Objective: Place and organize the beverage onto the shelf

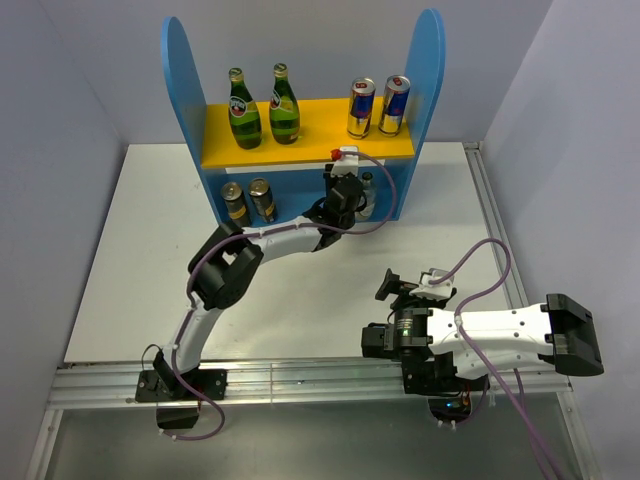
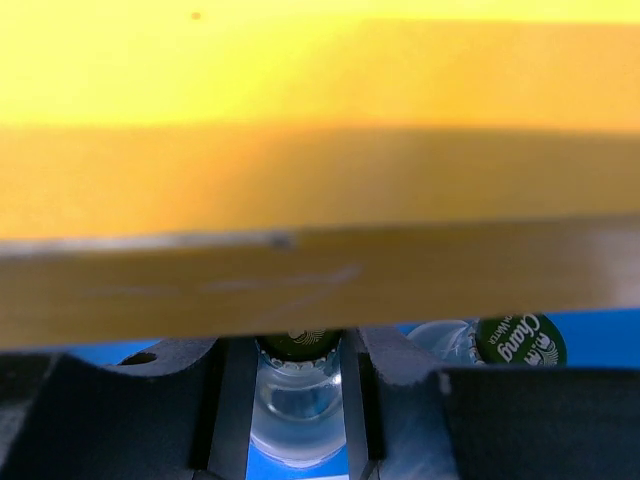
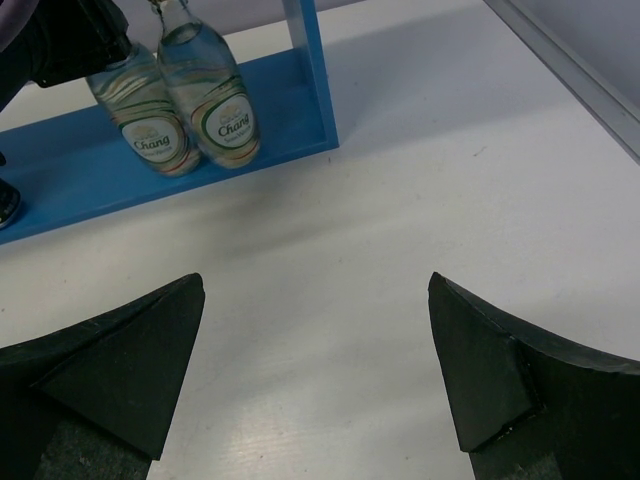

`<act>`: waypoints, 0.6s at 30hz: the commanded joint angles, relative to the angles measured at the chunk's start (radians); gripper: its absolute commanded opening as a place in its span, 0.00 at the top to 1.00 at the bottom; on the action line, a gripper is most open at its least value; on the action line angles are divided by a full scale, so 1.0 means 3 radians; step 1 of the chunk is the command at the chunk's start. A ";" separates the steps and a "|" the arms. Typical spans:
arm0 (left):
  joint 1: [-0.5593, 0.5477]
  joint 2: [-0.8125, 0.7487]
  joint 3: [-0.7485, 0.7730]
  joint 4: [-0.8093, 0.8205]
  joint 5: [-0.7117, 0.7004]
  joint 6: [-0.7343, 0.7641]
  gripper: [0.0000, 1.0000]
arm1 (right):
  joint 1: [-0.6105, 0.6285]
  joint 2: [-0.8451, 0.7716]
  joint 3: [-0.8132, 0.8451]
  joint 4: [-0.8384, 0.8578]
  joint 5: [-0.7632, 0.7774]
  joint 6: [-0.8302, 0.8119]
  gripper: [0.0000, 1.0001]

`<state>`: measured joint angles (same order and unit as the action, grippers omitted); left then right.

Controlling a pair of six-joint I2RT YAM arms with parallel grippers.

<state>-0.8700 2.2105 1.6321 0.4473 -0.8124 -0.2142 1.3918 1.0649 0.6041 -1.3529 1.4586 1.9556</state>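
The shelf (image 1: 310, 142) stands at the back of the table, blue with a yellow upper board (image 2: 300, 180). Two green glass bottles (image 1: 243, 110) stand on the board's left. Two brown-gold cans (image 1: 248, 200) sit on the lower level's left. My left gripper (image 1: 345, 195) reaches under the board and is shut on the neck of a clear green-capped bottle (image 2: 297, 420), which stands upright on the blue base (image 3: 100, 170). A second clear bottle (image 3: 225, 100) stands touching it on the right. My right gripper (image 3: 315, 340) hangs open over bare table, nothing between its fingers.
Two blue-and-silver cans (image 1: 377, 105) stand on the right of the yellow board. The right arm (image 1: 500, 335) lies folded at the near right, by the metal rail (image 1: 300, 375) along the front edge. Grey walls close in both sides.
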 commanded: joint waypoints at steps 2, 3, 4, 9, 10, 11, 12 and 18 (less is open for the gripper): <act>-0.0091 0.0174 0.0082 -0.0213 0.0192 -0.0135 0.89 | 0.0024 0.0035 0.0129 -0.0307 0.0349 0.0696 0.00; -0.0096 0.0184 0.0087 -0.0223 0.0192 -0.0140 0.84 | 0.0024 0.0035 0.0134 -0.0307 0.0343 0.0691 0.00; -0.0102 0.0169 0.0082 -0.0213 0.0197 -0.0140 0.73 | 0.0024 0.0035 0.0129 -0.0307 0.0343 0.0696 0.00; -0.0107 0.0128 -0.0010 -0.0172 0.0095 -0.0104 0.26 | 0.0019 0.0035 0.0134 -0.0307 0.0338 0.0696 0.00; -0.0102 0.0108 -0.0020 -0.0157 0.0070 -0.0079 0.24 | 0.0024 0.0035 0.0134 -0.0307 0.0338 0.0696 0.00; -0.0102 0.0097 -0.0036 -0.0146 0.0059 -0.0068 0.18 | 0.0019 0.0040 0.0134 -0.0307 0.0343 0.0701 0.00; -0.0102 0.0092 -0.0066 -0.0131 0.0054 -0.0058 0.16 | 0.0024 0.0040 0.0134 -0.0307 0.0338 0.0696 0.00; -0.0107 -0.0010 -0.0184 -0.0075 -0.0002 -0.0012 0.01 | 0.0019 0.0045 0.0139 -0.0307 0.0333 0.0691 0.00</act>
<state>-0.8986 2.2360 1.6058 0.4347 -0.8143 -0.2260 1.3918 1.0721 0.6052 -1.3529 1.4586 1.9556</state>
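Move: The clear bottle to be stood on the lower shelf is already between the left fingers, gripped near its neck, its middle some 5 cm straight below the hand and neither ahead nor to a side. Level with it in the row, the second clear bottle stands about 6 cm to the hand's right, and the nearer black can about 17 cm to its left. For the right hand the held bottle lies roughly 28 cm ahead and 16 cm left. The clear bottle is let go on the lower shelf: after almost no travel, the left fingers spread from their grip to fully open while the hand sinks about 3 cm and eases back some 1.5 cm, still pointing forward under the yellow board. The opening right finger pushes against the second bottle alongside. ##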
